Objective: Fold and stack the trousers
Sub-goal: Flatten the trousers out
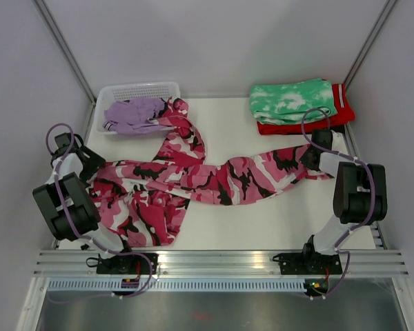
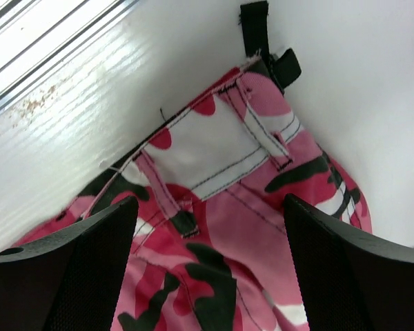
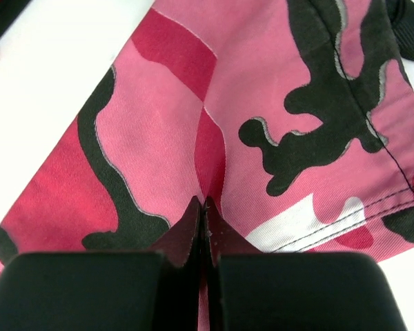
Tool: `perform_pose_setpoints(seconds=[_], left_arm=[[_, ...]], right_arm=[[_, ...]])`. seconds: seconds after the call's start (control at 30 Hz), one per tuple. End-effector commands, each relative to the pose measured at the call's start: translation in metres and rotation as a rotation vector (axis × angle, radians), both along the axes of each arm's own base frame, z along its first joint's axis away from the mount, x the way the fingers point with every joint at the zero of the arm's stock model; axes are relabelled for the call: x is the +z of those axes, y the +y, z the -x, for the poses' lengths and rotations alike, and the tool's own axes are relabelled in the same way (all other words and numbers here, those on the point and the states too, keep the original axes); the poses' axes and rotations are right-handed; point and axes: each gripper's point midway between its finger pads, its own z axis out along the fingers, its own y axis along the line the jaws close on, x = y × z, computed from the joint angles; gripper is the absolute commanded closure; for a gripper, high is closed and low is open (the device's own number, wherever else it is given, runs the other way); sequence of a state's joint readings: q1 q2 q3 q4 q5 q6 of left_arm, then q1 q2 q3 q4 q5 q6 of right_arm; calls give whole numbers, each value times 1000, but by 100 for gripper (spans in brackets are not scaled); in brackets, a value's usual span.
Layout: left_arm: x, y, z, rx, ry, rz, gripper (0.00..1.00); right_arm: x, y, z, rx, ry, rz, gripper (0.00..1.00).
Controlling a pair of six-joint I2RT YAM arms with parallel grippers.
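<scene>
The pink, white and black camouflage trousers (image 1: 214, 176) lie spread across the table. Their waist is at the left, one leg reaches right, and the other leg curls up to the basket. My left gripper (image 1: 93, 165) hovers open over the waistband (image 2: 214, 148), its fingers (image 2: 103, 234) standing wide on either side of the fabric and gripping nothing. My right gripper (image 3: 205, 203) is shut on a pinched fold of the camouflage leg end (image 3: 165, 103), at the right of the table (image 1: 310, 157). The lilac trousers (image 1: 131, 114) lie crumpled in the basket.
A white basket (image 1: 138, 90) stands at the back left. At the back right a green-and-white tie-dye folded garment (image 1: 293, 98) rests on a red folded garment (image 1: 341, 114). A metal rail (image 1: 214, 262) runs along the near edge.
</scene>
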State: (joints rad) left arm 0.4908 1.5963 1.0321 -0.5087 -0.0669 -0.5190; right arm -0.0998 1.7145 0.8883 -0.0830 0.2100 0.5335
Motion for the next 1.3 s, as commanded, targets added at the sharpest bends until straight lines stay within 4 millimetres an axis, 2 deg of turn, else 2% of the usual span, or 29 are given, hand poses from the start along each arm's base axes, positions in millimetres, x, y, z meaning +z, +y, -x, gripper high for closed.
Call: perform_pose_setpoints(seconds=[0.0, 0.07, 0.2, 0.37, 0.4, 0.47, 0.5, 0.57, 0.6, 0.7, 0.73, 0.77, 0.83, 0.9, 0.97, 1.07, 1.17, 1.2, 1.27], left_arm=[[25, 19, -38, -38, -136, -75, 9], [33, 30, -47, -49, -151, -123, 8], [33, 44, -61, -74, -156, -178, 7], [4, 46, -66, -93, -97, -150, 9], [-1, 45, -65, -91, -93, -140, 10], [-15, 41, -64, -94, -79, -117, 11], [-19, 41, -63, -94, -75, -109, 11], [-27, 38, -64, -108, -67, -89, 14], [-28, 34, -67, -125, -75, -71, 15], [-34, 32, -70, -137, -84, -60, 31], [-35, 28, -72, -146, -93, -38, 52], [-40, 25, -73, -152, -90, -20, 59], [-44, 24, -74, -155, -86, -1, 82], [-48, 22, -74, -159, -79, 12, 98], [-46, 18, -79, -184, -98, 21, 98], [-31, 17, -85, -211, -148, 9, 98], [-5, 10, -91, -261, -214, 1, 98], [11, 10, -91, -273, -245, -17, 98], [24, 5, -90, -289, -279, -22, 98]], right_arm=[[3, -17, 0, -4, 6, 0, 100], [13, -18, -1, 14, -10, 22, 100], [34, -26, -2, -9, -48, 38, 100], [43, -26, -1, -14, -56, -2, 100], [44, -23, 1, -8, -54, -14, 97], [50, -24, 3, -18, -60, -17, 89], [53, -26, 7, -29, -50, -7, 77], [64, -30, 7, -32, -63, 5, 60], [70, -34, 10, -40, -68, 7, 41], [80, -47, 13, -55, -75, 18, 34], [82, -51, 12, -59, -77, 21, 34], [79, -60, 14, -78, -63, 23, 33], [77, -68, 14, -86, -64, 23, 33], [74, -80, 11, -101, -73, 31, 32], [71, -90, 3, -83, -76, 60, 33], [64, -99, -12, -48, -70, 93, 33], [57, -101, -30, 9, -64, 93, 33], [61, -101, -38, 44, -75, 101, 33], [64, -97, -49, 101, -115, 103, 33]])
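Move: My left hand hangs open above the trousers. The far-left corner of their belt-loop band is about 6 cm ahead, 3 cm left and 4 cm below, a black strap sticking out 2 cm beyond it. The basket is some 26 cm ahead and 14 cm right. My right hand still pinches the right trouser leg; the hem's far corner lies about 7 cm ahead and 11 cm right, with the folded stack 19 cm straight ahead. I carry my left hand about 6 cm forward and slightly left over the band, then sink it about 5 cm and pinch the trousers' corner beside the strap, easing a little forward and right with a slight clockwise turn. My right hand drags the leg end 2 cm right, rises and opens to let go, then swings 7 cm farther right and comes forward and down, open, towards the hem's far corner. ##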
